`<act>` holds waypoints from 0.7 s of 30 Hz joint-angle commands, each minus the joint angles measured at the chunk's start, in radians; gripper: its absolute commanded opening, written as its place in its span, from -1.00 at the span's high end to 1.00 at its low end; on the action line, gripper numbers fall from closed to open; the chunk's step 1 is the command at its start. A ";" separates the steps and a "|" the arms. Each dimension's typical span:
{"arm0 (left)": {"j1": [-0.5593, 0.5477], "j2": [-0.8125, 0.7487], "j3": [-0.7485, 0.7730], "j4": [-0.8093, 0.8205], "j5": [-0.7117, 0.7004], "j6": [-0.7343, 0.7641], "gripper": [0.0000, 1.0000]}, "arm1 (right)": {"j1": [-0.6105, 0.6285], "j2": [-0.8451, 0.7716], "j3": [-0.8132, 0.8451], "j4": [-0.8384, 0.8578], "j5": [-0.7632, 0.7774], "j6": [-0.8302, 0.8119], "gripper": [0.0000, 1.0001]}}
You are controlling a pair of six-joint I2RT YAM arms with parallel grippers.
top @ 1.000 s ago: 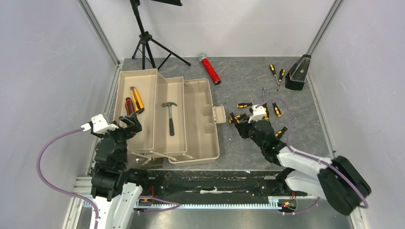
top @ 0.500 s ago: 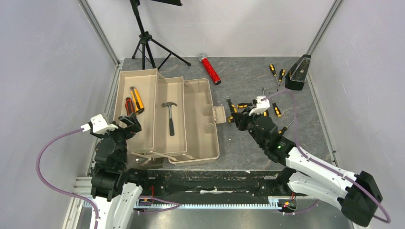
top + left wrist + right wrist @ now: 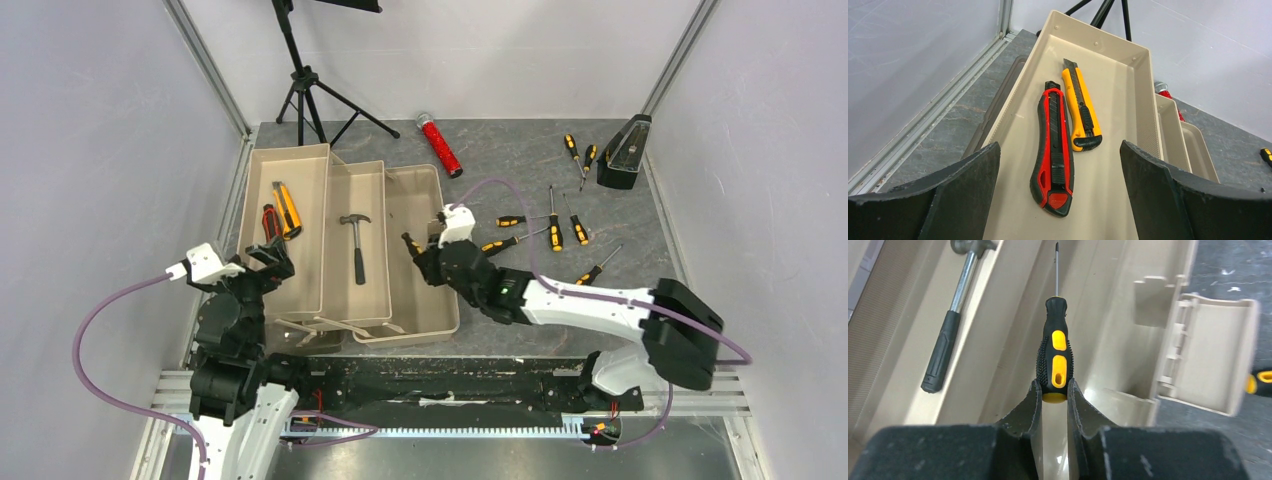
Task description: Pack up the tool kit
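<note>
The tan toolbox [image 3: 290,150] lies open at left centre with its trays folded out. In its left tray [image 3: 1118,100] lie a red utility knife [image 3: 1054,145] and an orange one [image 3: 1080,110]. A small hammer [image 3: 357,245] rests in the middle tray. My left gripper [image 3: 1059,150] hangs open at the near end of the left tray, holding nothing. My right gripper [image 3: 1054,387] is shut on the handle end of a black-orange screwdriver [image 3: 1055,352]. It holds the screwdriver over the toolbox's right compartment, tip pointing away. Several more screwdrivers [image 3: 553,232] lie loose on the grey table to the right.
A red glittery cylinder [image 3: 440,145] lies behind the toolbox. A black metronome [image 3: 622,152] stands at the back right corner and a tripod [image 3: 305,95] at the back left. Walls and metal rails enclose the table.
My right arm swung left, from the loose screwdrivers to above the toolbox's right compartment, carrying the screwdriver. The left arm stayed put.
</note>
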 commanded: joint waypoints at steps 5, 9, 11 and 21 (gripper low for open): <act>0.005 -0.024 -0.004 0.034 -0.031 0.035 -0.88 | 0.080 0.238 0.251 -0.088 0.167 0.057 0.91; 0.005 -0.025 -0.004 0.034 -0.029 0.035 -0.87 | 0.084 0.343 0.330 -0.146 0.181 0.097 0.73; 0.005 -0.027 -0.003 0.033 -0.030 0.035 -0.88 | 0.085 0.360 0.341 -0.152 0.176 0.101 0.53; 0.005 -0.034 -0.004 0.032 -0.030 0.035 -0.88 | 0.086 0.205 0.301 -0.155 0.247 0.038 -0.25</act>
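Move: The right hand already holds the screwdriver over the open lower compartment of the tool box. The spot for it, on the compartment floor near the middle tray's wall, is about 6 cm to its left, 3 cm ahead and 10 cm down. The hammer lies in the middle tray some 13 cm left, 4 cm ahead; the box's latch flap is about 8 cm right, 5 cm ahead. From the left hand that spot is roughly 23 cm right, 7 cm ahead and well below. The right hand lets go of the screwdriver inside the lower compartment: it swings about 6 cm left towards the middle tray's wall while sinking some 5 cm, tipping about 10 degrees with its left side down. The fingers start opening near the bottom and spread to about half wide, as the hand eases a centimetre back right and begins to rise. ##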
